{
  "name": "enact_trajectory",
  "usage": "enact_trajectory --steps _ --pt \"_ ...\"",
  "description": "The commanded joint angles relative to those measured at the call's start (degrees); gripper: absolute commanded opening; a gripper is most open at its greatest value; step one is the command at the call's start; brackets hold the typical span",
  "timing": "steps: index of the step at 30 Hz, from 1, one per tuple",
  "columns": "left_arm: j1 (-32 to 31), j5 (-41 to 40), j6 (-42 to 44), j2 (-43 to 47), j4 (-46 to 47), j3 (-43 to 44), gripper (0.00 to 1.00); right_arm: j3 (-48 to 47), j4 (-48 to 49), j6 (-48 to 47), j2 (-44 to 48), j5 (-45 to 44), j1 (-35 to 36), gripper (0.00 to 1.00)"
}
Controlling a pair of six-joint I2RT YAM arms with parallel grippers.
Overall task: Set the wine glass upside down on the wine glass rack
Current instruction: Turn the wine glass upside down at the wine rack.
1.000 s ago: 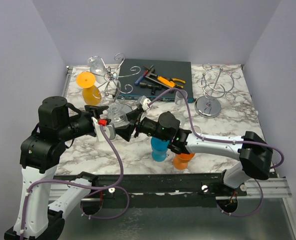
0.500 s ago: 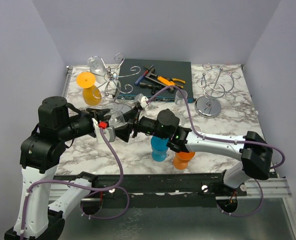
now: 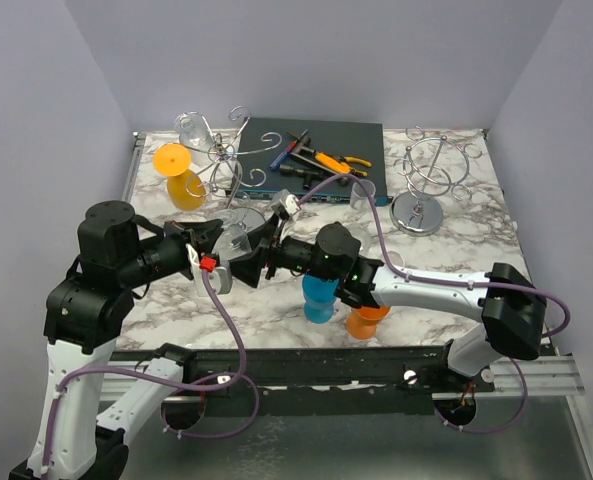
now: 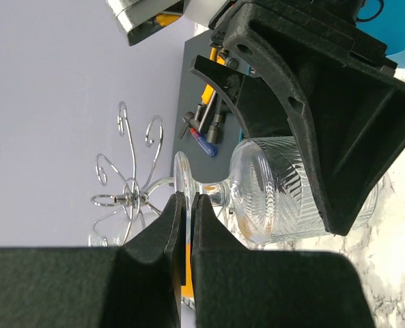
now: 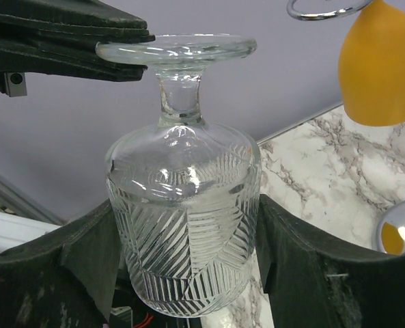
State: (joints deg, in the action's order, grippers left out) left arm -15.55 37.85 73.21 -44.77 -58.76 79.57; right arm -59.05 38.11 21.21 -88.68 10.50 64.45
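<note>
The clear ribbed wine glass (image 3: 234, 238) hangs in the air between both arms, over the left middle of the table. My left gripper (image 3: 208, 240) is shut on the thin edge of its round foot (image 4: 182, 179), as the left wrist view shows (image 4: 188, 205). My right gripper (image 5: 187, 229) clasps the bowl (image 5: 185, 219), one black finger (image 5: 93, 253) pressed on each side. A wire wine glass rack (image 3: 221, 160) stands at the back left, with an orange glass (image 3: 181, 180) and a clear glass (image 3: 189, 128) hanging on it. A second rack (image 3: 428, 185) stands at the back right.
A dark flat box (image 3: 326, 140) with pliers and other hand tools on it lies at the back centre. A blue cup (image 3: 321, 295) and an orange cup (image 3: 366, 320) stand under my right arm near the front edge. Purple-grey walls close in the sides.
My left gripper has closed from half open onto the foot of the glass. The right gripper has kept its hold on the bowl, and the glass has shifted slightly.
</note>
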Motion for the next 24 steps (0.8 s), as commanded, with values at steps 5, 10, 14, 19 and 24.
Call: enact_trajectory --steps 5,10,14,19,24 --pt "-0.2 -1.7 2.0 1.6 7.1 -1.6 0.00 2.2 7.1 4.1 2.7 -3.4 0.3 0.84" --pt "-0.2 -1.6 2.2 1.9 7.1 -2.1 0.00 2.0 7.6 3.7 2.7 -3.5 0.4 0.86" --pt "-0.2 -2.5 1.8 1.7 7.2 -1.6 0.00 1.0 5.4 3.8 1.7 -3.7 0.4 0.99" --pt "-0.2 -2.5 -0.1 1.1 7.6 -0.6 0.00 2.1 5.9 3.6 0.9 -4.5 0.3 0.99" --pt "-0.1 -2.2 -0.8 1.0 8.5 -0.4 0.00 1.9 5.2 4.2 -0.7 -4.5 0.4 1.00"
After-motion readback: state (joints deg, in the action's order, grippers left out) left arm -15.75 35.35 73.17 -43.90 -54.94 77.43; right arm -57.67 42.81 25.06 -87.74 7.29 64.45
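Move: The upside-down wine glass hangs with the rim of its foot between the left fingers and its bowl between the right ones. Its middle is about 6 cm below the left hand, 2 cm ahead and 3 cm to its right, and some 2 cm above the right hand point. The rack's hub stands roughly 12 cm ahead of the left hand, 1 cm left and 4 cm above. The hung yellow glass is about 8 cm ahead of that hand, 9 cm left and 4 cm below. Open the right gripper from around the bowl until it is nearly full wide, letting the glass go, while that hand rises about 2 cm and tips its fingers slightly up, still straddling the bowl. Keep the left fingers shut on the foot and ease that hand roughly 1 cm forward towards the rack. ##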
